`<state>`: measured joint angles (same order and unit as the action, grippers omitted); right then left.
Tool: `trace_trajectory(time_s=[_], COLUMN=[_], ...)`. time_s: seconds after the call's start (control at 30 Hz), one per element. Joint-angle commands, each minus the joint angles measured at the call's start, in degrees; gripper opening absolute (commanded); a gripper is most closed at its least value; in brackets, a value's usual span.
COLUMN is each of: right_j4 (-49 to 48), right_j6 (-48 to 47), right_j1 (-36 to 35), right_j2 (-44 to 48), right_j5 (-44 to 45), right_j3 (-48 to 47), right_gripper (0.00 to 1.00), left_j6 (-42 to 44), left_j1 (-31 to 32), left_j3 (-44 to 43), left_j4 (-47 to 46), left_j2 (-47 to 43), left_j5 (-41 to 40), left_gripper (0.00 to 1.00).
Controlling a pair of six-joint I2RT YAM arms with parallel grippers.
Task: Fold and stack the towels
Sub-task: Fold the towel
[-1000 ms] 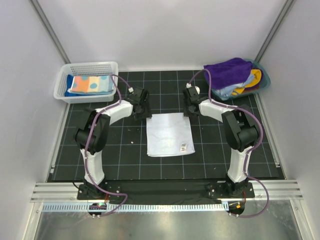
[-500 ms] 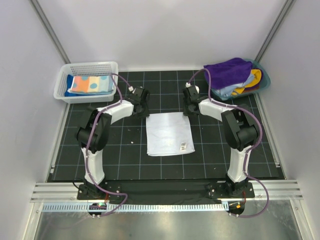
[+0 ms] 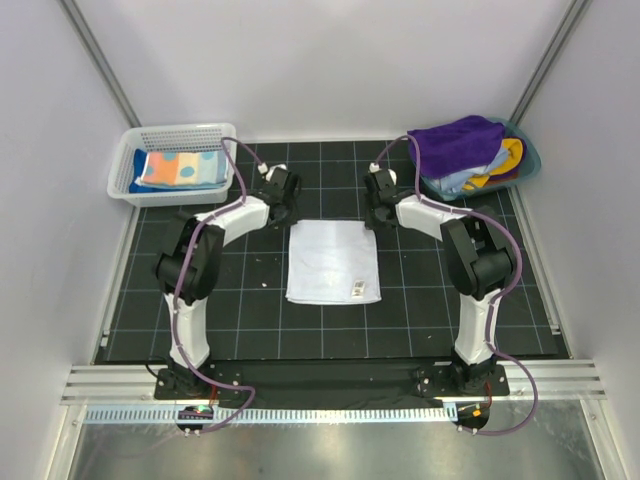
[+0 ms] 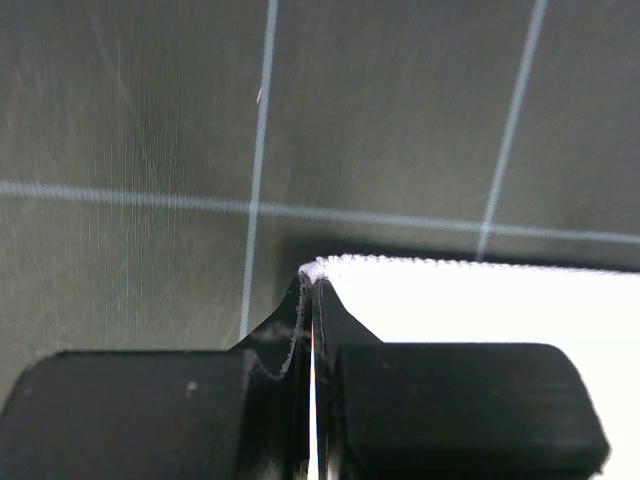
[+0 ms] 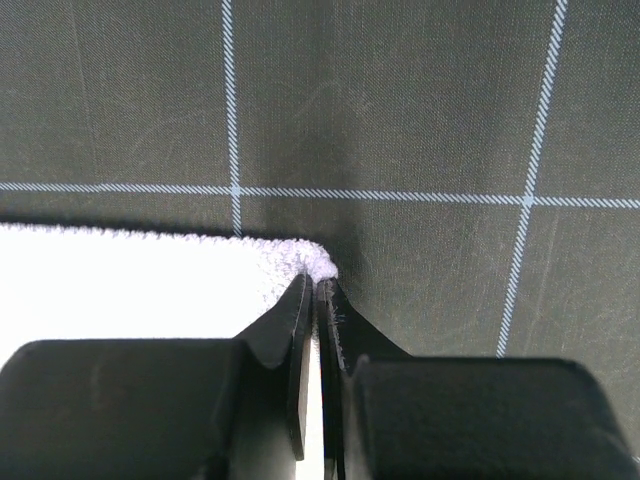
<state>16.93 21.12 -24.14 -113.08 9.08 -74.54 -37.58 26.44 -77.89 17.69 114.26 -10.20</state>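
A plain white towel (image 3: 332, 262) lies flat on the black grid mat, with a small tag near its front right corner. My left gripper (image 3: 283, 208) is shut on the towel's far left corner (image 4: 318, 268). My right gripper (image 3: 373, 210) is shut on its far right corner (image 5: 322, 264). A folded polka-dot towel (image 3: 180, 168) lies in the white mesh basket (image 3: 128, 160) at the back left. A purple towel (image 3: 458, 142) tops a pile with blue and yellow cloth in the teal tub (image 3: 528, 152) at the back right.
The black grid mat (image 3: 200, 310) covers the table between white walls. The basket and the tub stand at the mat's far corners. A metal rail (image 3: 330, 380) runs along the near edge behind the arm bases.
Both grippers have moved toward the back of the mat, and the white towel has slid back and slightly left with them.
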Motion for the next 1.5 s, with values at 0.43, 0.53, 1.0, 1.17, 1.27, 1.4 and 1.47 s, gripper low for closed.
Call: trace_trajectory(time_s=[0.43, 0.53, 1.0, 1.17, 1.27, 1.4, 1.47], right_j4=[-7.5, -8.8, -12.5, -13.1, -13.1, -13.1, -13.1], right_j6=[-1.4, -0.8, 2.4, 3.7, 4.4, 5.3, 5.9], right_j1=[0.1, -0.1, -7.8, -10.9, -11.8, -12.1, -12.2], right_j2=[11.7, 13.8, 26.2, 29.0, 30.4, 32.7, 33.6], right_j5=[0.6, 0.4, 5.3, 8.4, 9.4, 9.8, 10.0], right_j3=[2.5, 5.5, 21.5, 25.8, 28.6, 30.9, 31.6], right_gripper=[0.09, 0.09, 0.09, 0.09, 0.08, 0.09, 0.09], left_j6=[3.1, 2.3, -4.1, -4.4, -4.7, -5.0, -5.0], left_j1=[-1.9, -1.8, -1.1, -0.2, -0.2, 0.0, 0.3], left_j3=[-0.4, 1.8, 24.2, 30.0, 32.5, 34.9, 36.0], left_j4=[-8.5, -9.9, -17.4, -20.4, -20.9, -21.7, -21.9], left_j2=[-8.5, -10.6, -24.6, -27.6, -29.3, -31.9, -33.3], left_j5=[0.6, 1.6, 5.7, 6.1, 7.1, 7.8, 7.9], left_gripper=[0.00, 0.00, 0.00, 0.00, 0.00, 0.00, 0.00])
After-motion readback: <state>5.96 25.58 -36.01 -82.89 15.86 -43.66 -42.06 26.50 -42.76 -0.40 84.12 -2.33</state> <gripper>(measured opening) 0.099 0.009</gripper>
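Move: Each hand already pinches a far corner of the white towel, just above the table. Its near edge is where they are taken: the near-left corner about 18 cm straight back from the left hand, the near-right corner about 19 cm back and 1 cm right of the right hand. The towel's tag lies some 16 cm back and 3 cm left of the right hand; the white basket about 16 cm ahead and 30 cm left of the left hand. Both hands lift their pinched towel corners about 8 cm, then carry them back 10–11 cm and down, keeping hold. ##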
